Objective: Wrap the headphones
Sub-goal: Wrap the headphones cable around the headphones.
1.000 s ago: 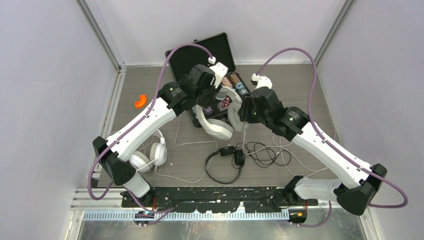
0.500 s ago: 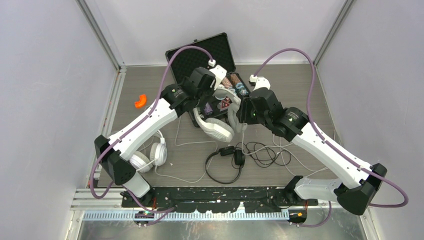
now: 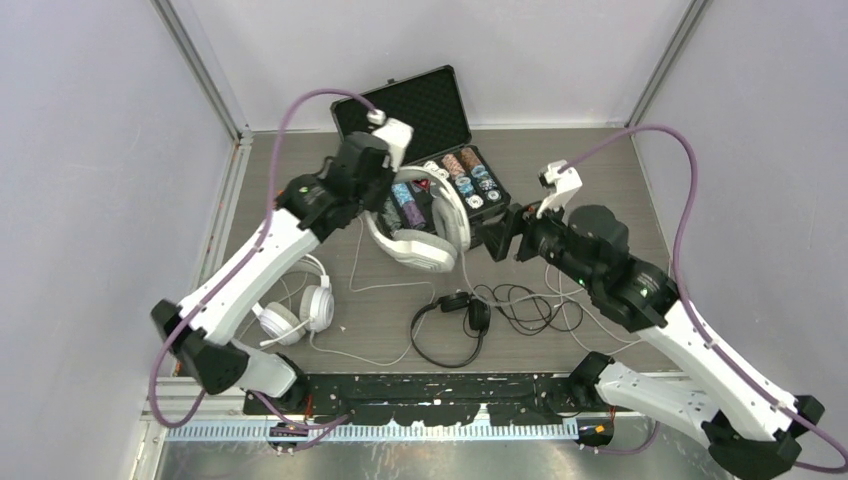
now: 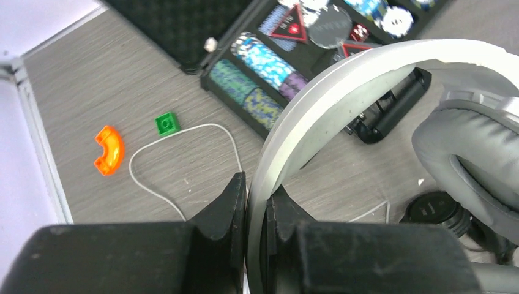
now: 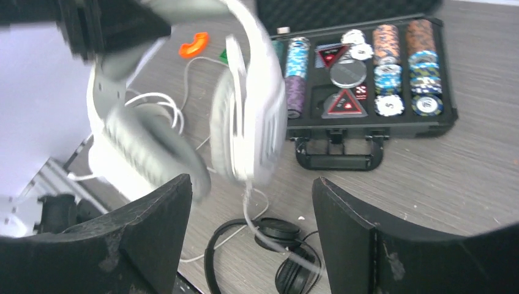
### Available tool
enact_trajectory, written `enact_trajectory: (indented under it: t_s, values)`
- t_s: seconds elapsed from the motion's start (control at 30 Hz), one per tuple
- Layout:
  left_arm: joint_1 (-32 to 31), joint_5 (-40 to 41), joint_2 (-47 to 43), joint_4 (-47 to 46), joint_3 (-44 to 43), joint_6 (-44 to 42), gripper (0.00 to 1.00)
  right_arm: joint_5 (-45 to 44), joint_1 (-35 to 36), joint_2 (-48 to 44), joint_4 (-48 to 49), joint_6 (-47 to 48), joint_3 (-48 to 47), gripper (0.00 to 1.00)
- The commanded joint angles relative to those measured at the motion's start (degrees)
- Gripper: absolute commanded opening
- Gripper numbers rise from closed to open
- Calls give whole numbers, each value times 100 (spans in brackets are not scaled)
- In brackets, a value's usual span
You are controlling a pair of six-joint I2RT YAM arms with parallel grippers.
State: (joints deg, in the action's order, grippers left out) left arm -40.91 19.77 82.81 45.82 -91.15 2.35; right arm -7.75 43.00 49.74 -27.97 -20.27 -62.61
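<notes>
My left gripper (image 4: pixel 257 187) is shut on the headband of the bulky white-grey headphones (image 4: pixel 343 79) and holds them above the table in front of the chip case. In the top view that pair (image 3: pixel 420 235) hangs below the left gripper (image 3: pixel 383 208), its white cord trailing down. To its right, my right gripper (image 3: pixel 500 237) stands open with nothing between its fingers. From the right wrist, the pair (image 5: pixel 251 116) shows blurred beyond the open right gripper (image 5: pixel 251 184). The slim black headphones (image 3: pixel 450 322) lie at the front centre, and the white round-cup pair (image 3: pixel 297 310) lies at the front left.
An open black case of poker chips (image 3: pixel 455 175) lies behind the held pair, lid propped up. An orange curved piece (image 4: pixel 109 150) and a green brick (image 4: pixel 166 123) lie at the left. A tangle of thin cords (image 3: pixel 530 305) spreads right of the black pair.
My right gripper has opened, let go of the white-grey pair and risen. My left gripper has closed on the headband and swung left with the pair.
</notes>
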Motion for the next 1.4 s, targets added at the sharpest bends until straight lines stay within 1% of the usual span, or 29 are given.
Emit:
enact_trajectory:
  t_s: [0.0, 0.1, 0.23, 0.4, 0.5, 0.57, 0.73, 0.87, 1.1, 1.2, 1.37]
  values:
    - [558, -353, -886, -577, 26, 816, 0, 1111, 13, -623, 1140, 709, 761, 76]
    - [873, -778, -1213, -594, -5, 1207, 0, 1475, 12, -1121, 1828, 819, 1273, 76]
    - [970, -1205, -1508, -599, -165, 1558, 0, 2009, 7, -1473, 2702, 1157, 1850, 76]
    - [970, -1713, -1696, -513, -487, 1923, 0, 2197, 7, -1398, 2985, 1518, 1893, 77]
    - [972, -1944, -1829, -611, -535, 2123, 0, 2332, 12, -1329, 3055, 1723, 1928, 77]
    - [973, -2241, -1898, -664, -543, 2284, 0, 2449, 9, -1317, 3206, 1831, 2042, 77]
    - [970, -2437, -1917, -677, -649, 2551, 0, 2685, 12, -1302, 3588, 1852, 2343, 74]
    - [979, -2447, -1915, -850, -718, 2862, 0, 2639, 12, -1216, 3735, 1740, 2542, 69]
    - [988, -2684, -1908, -1357, -833, 3585, 0, 2420, 12, -1208, 4289, 1485, 2988, 53]
    - [990, -2493, -1919, -1443, -884, 3727, 0, 2373, 8, -1203, 4412, 1434, 3120, 47]
    - [1021, -2047, -1989, -1491, -853, 3737, 0, 2248, 6, -1237, 4692, 1251, 3301, 33]
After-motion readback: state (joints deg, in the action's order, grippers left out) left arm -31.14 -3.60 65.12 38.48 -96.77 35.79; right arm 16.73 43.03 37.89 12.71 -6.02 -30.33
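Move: The left hand already pinches the white headphones' headband, their middle about 8 cm to its right and 3 cm lower. Their hanging cable is some 16 cm right of that hand, 12 back and 5 lower. From the open right hand it is about 5 cm left, 4 back and 8 lower, the near ear cup 8 left and 4 ahead, level in height. On the table, roughly 28 cm below, the case handle is 8 ahead and 4 left, the black headphones 11 back and 5 left. Left lifts the held headphones some 18 cm and rolls their cups up; right backs leftward towards the cable, half-closing. ##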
